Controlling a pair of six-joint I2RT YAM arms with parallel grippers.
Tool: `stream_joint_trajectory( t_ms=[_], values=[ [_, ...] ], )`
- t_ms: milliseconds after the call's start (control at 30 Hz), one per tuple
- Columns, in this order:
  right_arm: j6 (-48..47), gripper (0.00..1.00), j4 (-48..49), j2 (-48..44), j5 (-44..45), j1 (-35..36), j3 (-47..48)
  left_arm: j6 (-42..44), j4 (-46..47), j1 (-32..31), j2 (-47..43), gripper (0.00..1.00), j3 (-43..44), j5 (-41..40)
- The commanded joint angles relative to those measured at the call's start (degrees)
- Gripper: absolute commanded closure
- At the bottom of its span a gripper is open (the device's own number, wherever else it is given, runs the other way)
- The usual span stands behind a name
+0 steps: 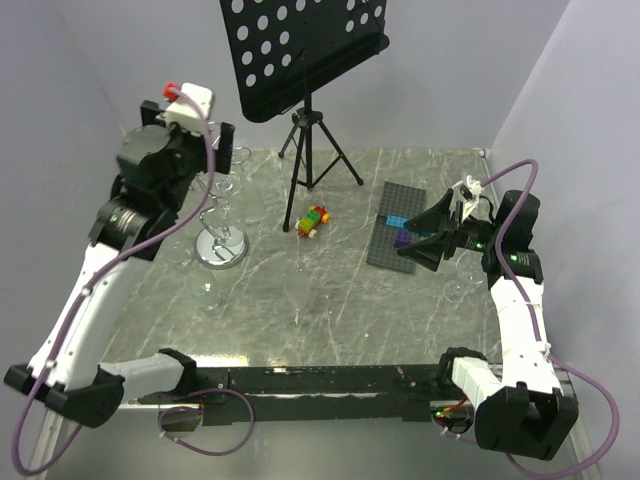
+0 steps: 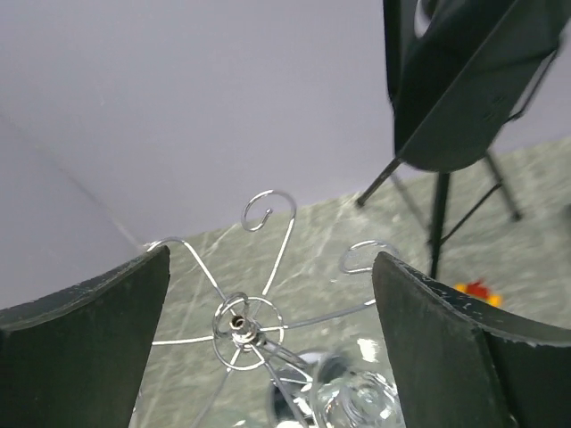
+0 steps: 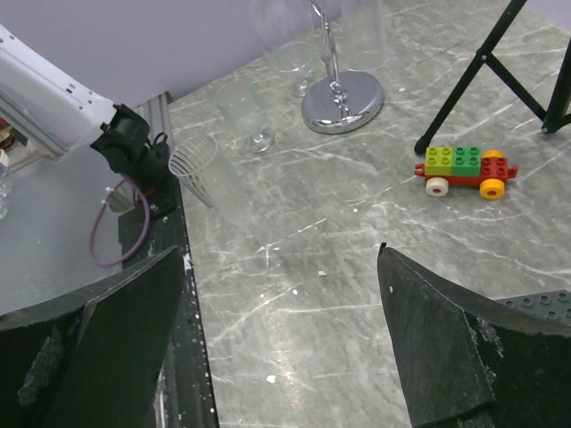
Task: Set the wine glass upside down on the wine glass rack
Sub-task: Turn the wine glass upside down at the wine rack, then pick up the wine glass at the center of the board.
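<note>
The wine glass rack [image 1: 220,247] is a chrome wire stand at the left of the table. The left wrist view looks down on its hub [image 2: 239,326] and curled hook arms. A clear wine glass [image 2: 359,398] shows just under the wire arms with its round foot up; whether it rests on a hook is unclear. My left gripper [image 2: 268,357] stands open right above the rack top, with its fingers [image 2: 85,348] on either side of the hub and touching nothing. My right gripper [image 1: 430,236] hovers open over the right of the table, empty.
A black music stand [image 1: 310,120] on a tripod is behind the rack. A toy brick car [image 1: 313,222] lies mid-table, and a grey baseplate [image 1: 400,225] with small bricks is to its right. Loose clear glasses [image 1: 208,290] stand around the rack base, with another [image 1: 458,289] near the right arm.
</note>
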Motion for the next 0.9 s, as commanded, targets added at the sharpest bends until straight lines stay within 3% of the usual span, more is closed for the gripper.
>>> stream_joint_trajectory(
  t_ms=[0,100,233,367,467,667,867],
  values=[
    [-6.7,0.05,-1.5,-1.4,-12.8,-0.6,0.2,-10.9,1.9,1.2,-6.6,0.00,-1.0,7.2],
    [-16.1,0.05,-12.6,-1.2,-11.6,-0.4,3.9,-17.0,0.3,1.6,-10.7,0.03,-3.5,11.8],
    [-42.1,0.00,-39.3,1.0,-5.7,1.2,13.3,-23.0,-1.4,1.6,-17.7,0.04,-8.0,17.2],
    [-53.9,0.00,-55.2,4.6,3.5,6.4,21.8,-28.0,-2.6,1.6,-23.6,0.03,-12.6,20.7],
    [-54.5,0.00,-57.8,5.5,9.9,13.0,25.1,-31.5,-1.9,1.7,-28.2,0.03,-17.6,23.2],
    [-46.6,0.00,-50.7,3.9,21.3,26.8,26.2,-36.9,-0.8,1.6,-35.7,0.03,-25.3,26.5],
    [-41.7,0.00,-51.9,9.7,27.4,37.1,32.7,-40.6,-1.0,1.7,-40.4,0.04,-30.8,28.3]
  ],
)
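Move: Out in the middle of the table, the next wine glass stands about 22 cm back, 21 cm right and 38 cm below the empty left hand. The rack top is some 6 cm ahead of that hand and 10 cm below; the glasses at the rack's right side sit 2 cm ahead, 6 cm right and 13 cm below. From the right hand the wine glass is about 31 cm left, 8 cm back and 22 cm below, the toy train 28 cm left and 19 cm ahead. Backing off from the rack with fingers still wide open, the left hand travels some 17 cm back towards its base, rising a little before sinking to about 5 cm lower, rolling its left side down and swinging clockwise. Meanwhile the open right hand moves roughly 8 cm back and 7 cm left towards the standing wine glass, turning counter-clockwise and tipping its fingers down some 20 degrees. ##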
